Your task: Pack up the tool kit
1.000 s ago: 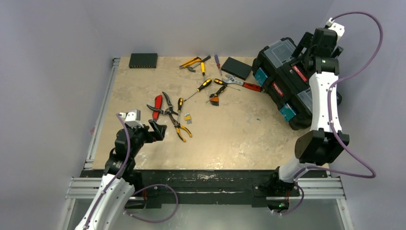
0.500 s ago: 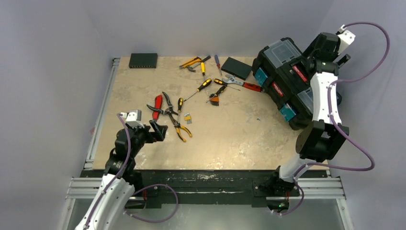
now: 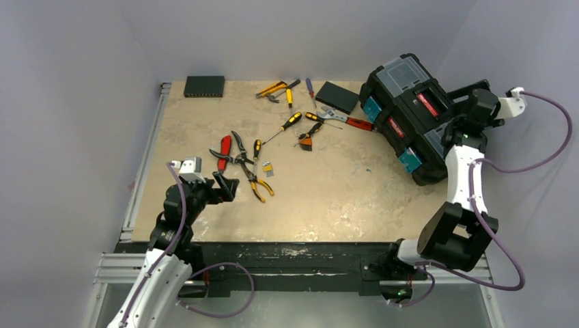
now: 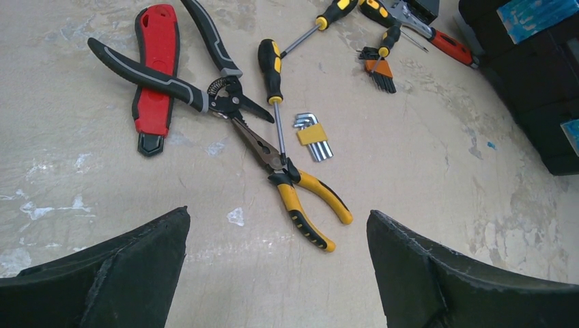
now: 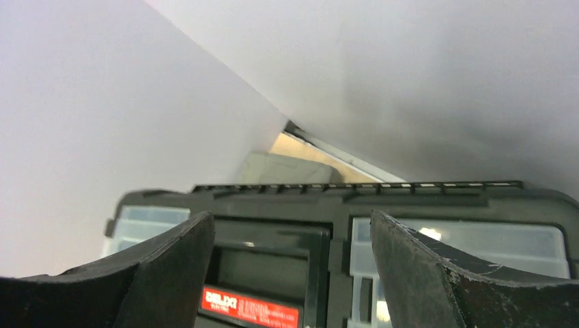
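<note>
The black toolbox (image 3: 408, 115) stands closed and tilted at the table's right edge. Its lid fills the lower half of the right wrist view, with the red-labelled handle (image 5: 250, 309) and clear compartment lids (image 5: 478, 239). My right gripper (image 3: 459, 100) hovers at the box's far right side, over the lid. The right gripper (image 5: 290, 217) is open, with nothing between its fingers. Loose tools lie mid-table: yellow pliers (image 4: 308, 208), grey-handled pliers (image 4: 179, 83), a red knife (image 4: 157, 68), a screwdriver (image 4: 270, 67) and hex keys (image 4: 313, 137). My left gripper (image 3: 225, 186) hangs open and empty just short of the pliers; it shows as the left gripper (image 4: 278, 215) in the wrist view.
More screwdrivers and a red-handled wrench (image 3: 345, 121) lie near the table's back. A flat black box (image 3: 336, 96) sits beside the toolbox, and a small dark case (image 3: 204, 85) at the back left corner. An aluminium rail (image 3: 145, 160) runs along the left edge. Walls stand close on the right.
The right arm has swung from above the toolbox out to its right side and lowered, gripper now facing the lid, its jaws slightly narrower. The left arm and the tools have not moved.
</note>
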Controlling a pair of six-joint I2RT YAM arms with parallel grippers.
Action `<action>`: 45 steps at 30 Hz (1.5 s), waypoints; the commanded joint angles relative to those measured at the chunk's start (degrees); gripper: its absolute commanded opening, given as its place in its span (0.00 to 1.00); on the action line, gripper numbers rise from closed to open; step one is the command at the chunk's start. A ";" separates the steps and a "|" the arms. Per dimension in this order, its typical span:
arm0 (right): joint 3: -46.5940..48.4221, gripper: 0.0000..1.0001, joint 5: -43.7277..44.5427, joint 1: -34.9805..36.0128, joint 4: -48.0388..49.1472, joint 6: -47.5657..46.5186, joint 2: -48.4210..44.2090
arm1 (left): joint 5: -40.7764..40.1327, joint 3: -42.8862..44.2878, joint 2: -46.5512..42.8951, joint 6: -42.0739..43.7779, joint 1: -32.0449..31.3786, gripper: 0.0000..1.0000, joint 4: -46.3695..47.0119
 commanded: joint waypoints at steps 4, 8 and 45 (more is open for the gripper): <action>-8.25 0.80 -11.81 -4.89 19.64 16.36 -0.70 | 1.04 -0.48 -0.34 1.19 -0.05 0.97 2.65; -15.18 0.81 -11.87 -5.63 31.89 21.72 -1.39 | 1.25 -0.46 -0.29 1.27 -0.05 0.97 2.82; -0.85 0.55 -19.92 -5.34 36.50 27.29 18.44 | 0.83 -0.35 0.20 1.45 -0.06 0.98 3.10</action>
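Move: The toolbox's middle lies about 18 cm to the right hand's left, some 8 cm ahead and 18 cm below; the hand is above its back edge, near the right end. Behind it in the corner is a grey case, roughly 26 cm ahead of the hand, 3 cm left and 27 cm down. The red-handled wrench lies about 40 cm left, 19 cm ahead and 30 cm down. From the left hand the toolbox is about 27 cm ahead, 67 cm right, nearly level. No clear contact shows as the right hand makes for the space behind the toolbox. It first tips its fingers up by some 30 degrees almost in place, then drives forward about 9 cm along the toolbox's back side towards the grey case, swinging to point straighter ahead. Late in the reach the wide-open fingers narrow to a bit over half. ##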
